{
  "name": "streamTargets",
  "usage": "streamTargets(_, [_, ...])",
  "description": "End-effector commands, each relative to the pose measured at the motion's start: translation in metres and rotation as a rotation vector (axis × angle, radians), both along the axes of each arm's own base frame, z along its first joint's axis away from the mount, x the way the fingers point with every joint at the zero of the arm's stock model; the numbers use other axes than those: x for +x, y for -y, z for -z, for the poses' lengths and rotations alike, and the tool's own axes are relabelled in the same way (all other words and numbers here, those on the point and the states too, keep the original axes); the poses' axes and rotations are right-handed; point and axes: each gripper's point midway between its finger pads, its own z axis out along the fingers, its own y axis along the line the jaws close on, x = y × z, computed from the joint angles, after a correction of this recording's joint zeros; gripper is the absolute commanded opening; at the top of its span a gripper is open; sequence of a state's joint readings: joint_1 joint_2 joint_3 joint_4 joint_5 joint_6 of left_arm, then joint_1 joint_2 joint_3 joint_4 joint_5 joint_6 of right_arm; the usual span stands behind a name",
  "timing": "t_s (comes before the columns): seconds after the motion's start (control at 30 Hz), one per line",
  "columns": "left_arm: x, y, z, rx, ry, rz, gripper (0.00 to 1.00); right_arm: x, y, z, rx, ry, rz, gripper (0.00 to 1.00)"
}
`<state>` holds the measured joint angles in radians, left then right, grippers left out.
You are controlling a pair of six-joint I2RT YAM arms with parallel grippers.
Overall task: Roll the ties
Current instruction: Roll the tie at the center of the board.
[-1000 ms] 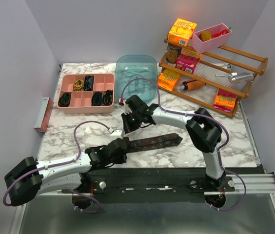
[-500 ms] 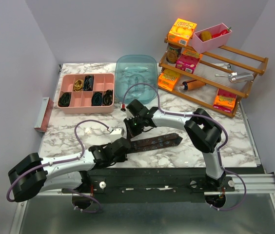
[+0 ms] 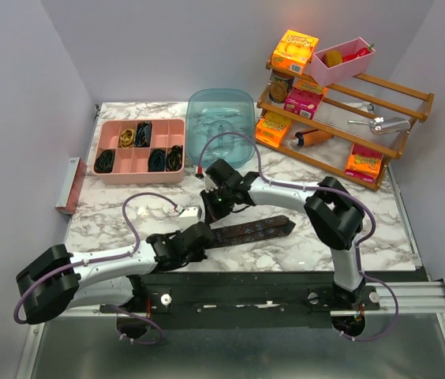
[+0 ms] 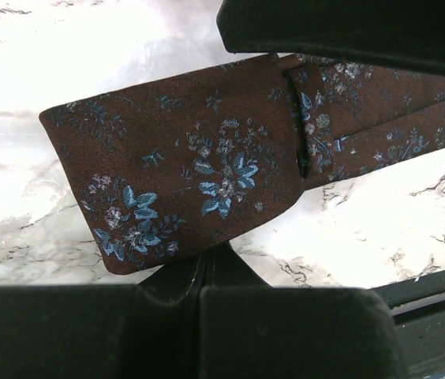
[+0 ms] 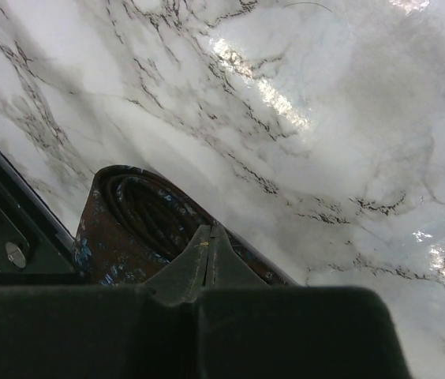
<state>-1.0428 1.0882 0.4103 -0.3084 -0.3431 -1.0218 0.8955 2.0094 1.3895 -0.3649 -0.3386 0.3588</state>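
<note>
A dark brown tie point(image 3: 258, 230) with small blue flowers lies across the marble near the front edge, its left end wound into a coil point(image 4: 199, 170). My left gripper point(image 3: 203, 234) is shut, its tips point(image 4: 211, 254) tucked against the near side of that coil with nothing between them. My right gripper point(image 3: 211, 212) is shut too. Its tips point(image 5: 209, 231) press on the tie right beside the open end of the coil point(image 5: 132, 209). From the left wrist, the right gripper shows as a black block point(image 4: 325, 28) over the far side of the roll.
A pink compartment tray point(image 3: 136, 177) at the back left holds several small dark rolled ties. A teal tub point(image 3: 221, 118) stands behind the arms. A wooden rack point(image 3: 396, 146) with boxes and a pink bin fills the back right. The black mounting rail point(image 3: 286, 284) borders the near table edge.
My left arm has slid a little to the right, bringing its gripper up to the coil. My right gripper has come slightly nearer and lower onto the tie.
</note>
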Motion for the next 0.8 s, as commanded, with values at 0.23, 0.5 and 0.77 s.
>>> streamTargets(0.23, [-0.008, -0.02, 0.01, 0.118, 0.005, 0.024, 0.0, 0.011, 0.015, -0.016, -0.062, 0.075, 0.063, 0.0])
streamTargets(0.5, [-0.01, -0.002, -0.016, 0.025, 0.114, 0.096, 0.08, 0.043, 0.075, -0.033, -0.059, 0.136, 0.267, 0.02])
streamTargets(0.77, [-0.006, 0.021, -0.056, -0.083, 0.252, 0.177, 0.6, 0.058, 0.18, -0.028, -0.119, 0.17, 0.551, 0.39])
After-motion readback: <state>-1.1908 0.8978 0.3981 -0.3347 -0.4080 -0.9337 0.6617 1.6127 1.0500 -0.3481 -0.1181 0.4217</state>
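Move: The rolled end of the tie lies right at both closed grippers: its middle is about 3 cm straight ahead of the left hand at the same height. From the right hand it is roughly 3 cm back, 3 cm to the left and 1 cm lower. The tie's flat tail runs off to the right, its middle some 12 cm right, 2 cm back and 3 cm below the right hand, its pointed tip about 24 cm right, level fore and aft and 3 cm below. After a brief hold both hands leave the roll: the right comes free of its far edge and sweeps about 14 cm to the right and 5 cm forward, rising some 4 cm along the far side of the tail, while turning roughly 25 degrees clockwise and just beginning to part its fingers. The left eases back from the roll's near edge, then lifts about 3.5 cm as it drifts slightly right, turning some 10 degrees clockwise, raising its fingertips a little and opening to about half. ##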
